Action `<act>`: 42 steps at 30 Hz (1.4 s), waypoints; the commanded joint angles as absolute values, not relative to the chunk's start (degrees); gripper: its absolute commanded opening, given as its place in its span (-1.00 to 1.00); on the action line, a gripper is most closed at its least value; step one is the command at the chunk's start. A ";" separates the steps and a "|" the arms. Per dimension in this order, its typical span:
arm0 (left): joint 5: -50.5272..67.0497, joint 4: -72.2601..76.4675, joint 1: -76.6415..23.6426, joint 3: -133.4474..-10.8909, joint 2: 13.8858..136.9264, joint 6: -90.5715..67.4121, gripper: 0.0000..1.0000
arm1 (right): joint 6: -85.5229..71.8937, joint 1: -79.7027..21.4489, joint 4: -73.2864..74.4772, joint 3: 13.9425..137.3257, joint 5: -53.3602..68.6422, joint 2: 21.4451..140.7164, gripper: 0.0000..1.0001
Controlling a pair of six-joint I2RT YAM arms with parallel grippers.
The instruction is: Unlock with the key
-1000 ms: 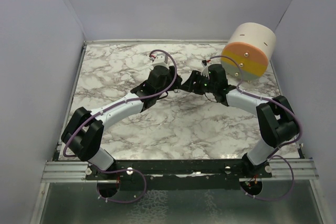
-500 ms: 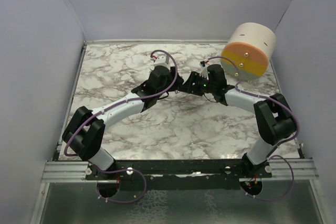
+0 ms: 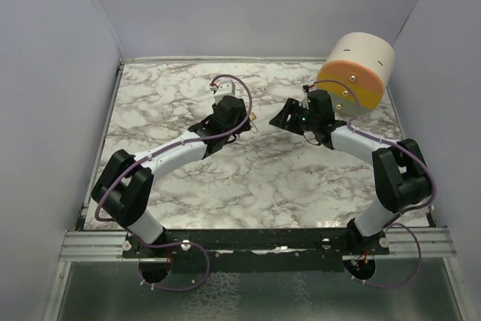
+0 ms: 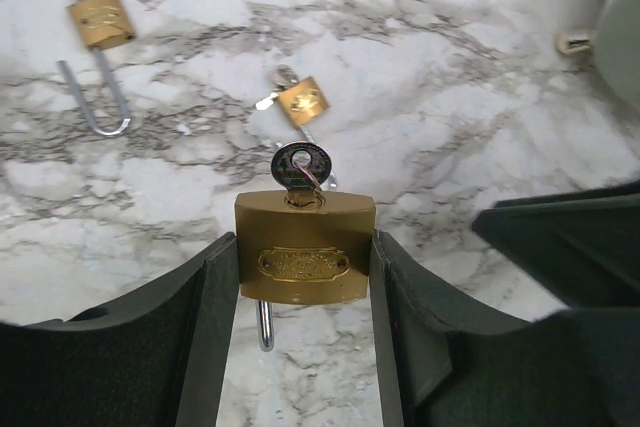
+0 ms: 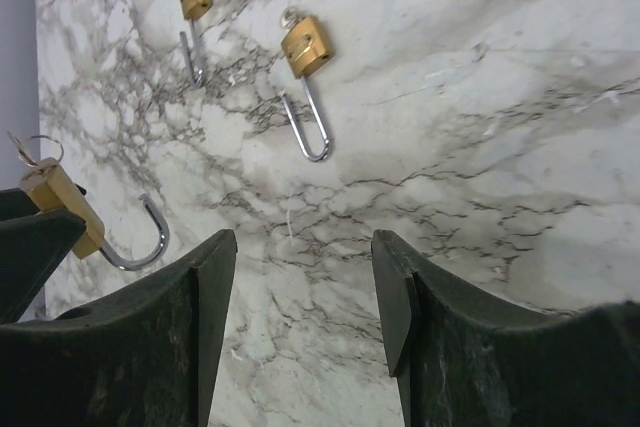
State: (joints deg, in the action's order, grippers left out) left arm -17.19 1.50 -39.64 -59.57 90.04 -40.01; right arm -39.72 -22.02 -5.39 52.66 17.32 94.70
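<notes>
A brass padlock (image 4: 305,262) sits between the fingers of my left gripper (image 4: 303,243), which is shut on its sides. A key (image 4: 299,165) with a dark head stands in the keyhole on the padlock's far end. One leg of the steel shackle (image 4: 263,323) hangs below the body. In the right wrist view the same padlock (image 5: 62,205) shows at the left edge with its shackle hooked out to the side. My right gripper (image 5: 303,247) is open and empty, a short way right of the left gripper (image 3: 245,119) in the top view, where the right gripper (image 3: 280,117) faces it.
Two smaller brass padlocks (image 4: 100,19) (image 4: 303,99) lie on the marble table (image 3: 263,178) with long shackles and keys in them. A cream cylinder with an orange and yellow face (image 3: 353,73) stands at the back right, close behind my right arm. Grey walls enclose the table.
My right gripper has drawn back to the right, away from the left gripper and the padlock it was against. The left gripper has shifted slightly left, still holding the padlock.
</notes>
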 commanded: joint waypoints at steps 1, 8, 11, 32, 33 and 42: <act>-28.56 -6.47 -38.48 -63.51 91.51 -41.08 -1.00 | -37.24 -20.86 -2.53 52.13 12.90 90.73 0.13; -35.70 -19.70 -38.50 -69.84 98.10 -44.87 -1.00 | -36.63 -20.87 -2.27 52.12 13.15 89.60 0.13; -35.46 -21.31 -38.50 -70.87 100.79 -45.51 -1.00 | -36.97 -20.87 -2.29 52.03 13.41 89.43 0.13; -23.65 -21.60 -38.50 -77.32 112.74 -43.23 -1.00 | -35.07 -20.91 -1.69 50.47 12.79 86.16 0.13; -23.31 -21.46 -38.50 -77.34 112.90 -42.89 -1.00 | -34.93 -20.85 -1.61 50.45 12.75 86.05 0.13; -15.78 -19.92 -37.35 -77.34 113.45 -39.69 -0.12 | -34.80 -20.89 -1.85 49.93 12.74 85.61 0.13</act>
State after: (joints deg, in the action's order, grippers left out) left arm -21.65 -22.28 -38.20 -76.18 112.86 -41.85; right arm -35.68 -20.67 -2.48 50.50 14.35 87.07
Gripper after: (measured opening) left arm 0.513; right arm 0.569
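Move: The left hand already holds the large padlock with its key in. The bare patch of table it is being lowered to lies about 14 cm below, 1 cm ahead and 2 cm to the left. The medium padlock lies open about 8 cm ahead of this hand and 3 cm to its right; the small one lies some 12 cm ahead and 7 cm to the left. From the empty right hand, the patch is about 12 cm left, 1 cm ahead and 8 cm below. Keeping its grip on the large padlock, the left hand sinks about 12.5 cm towards the bare table behind the medium padlock, swinging some 6 cm left on the way and then easing about 3.5 cm back right, while the wrist tips and rolls roughly 30 degrees until the fingers point steeply down and straight ahead. The empty right hand, fingers still open, draws off a little to the right and rises a couple of centimetres, leaving room. ##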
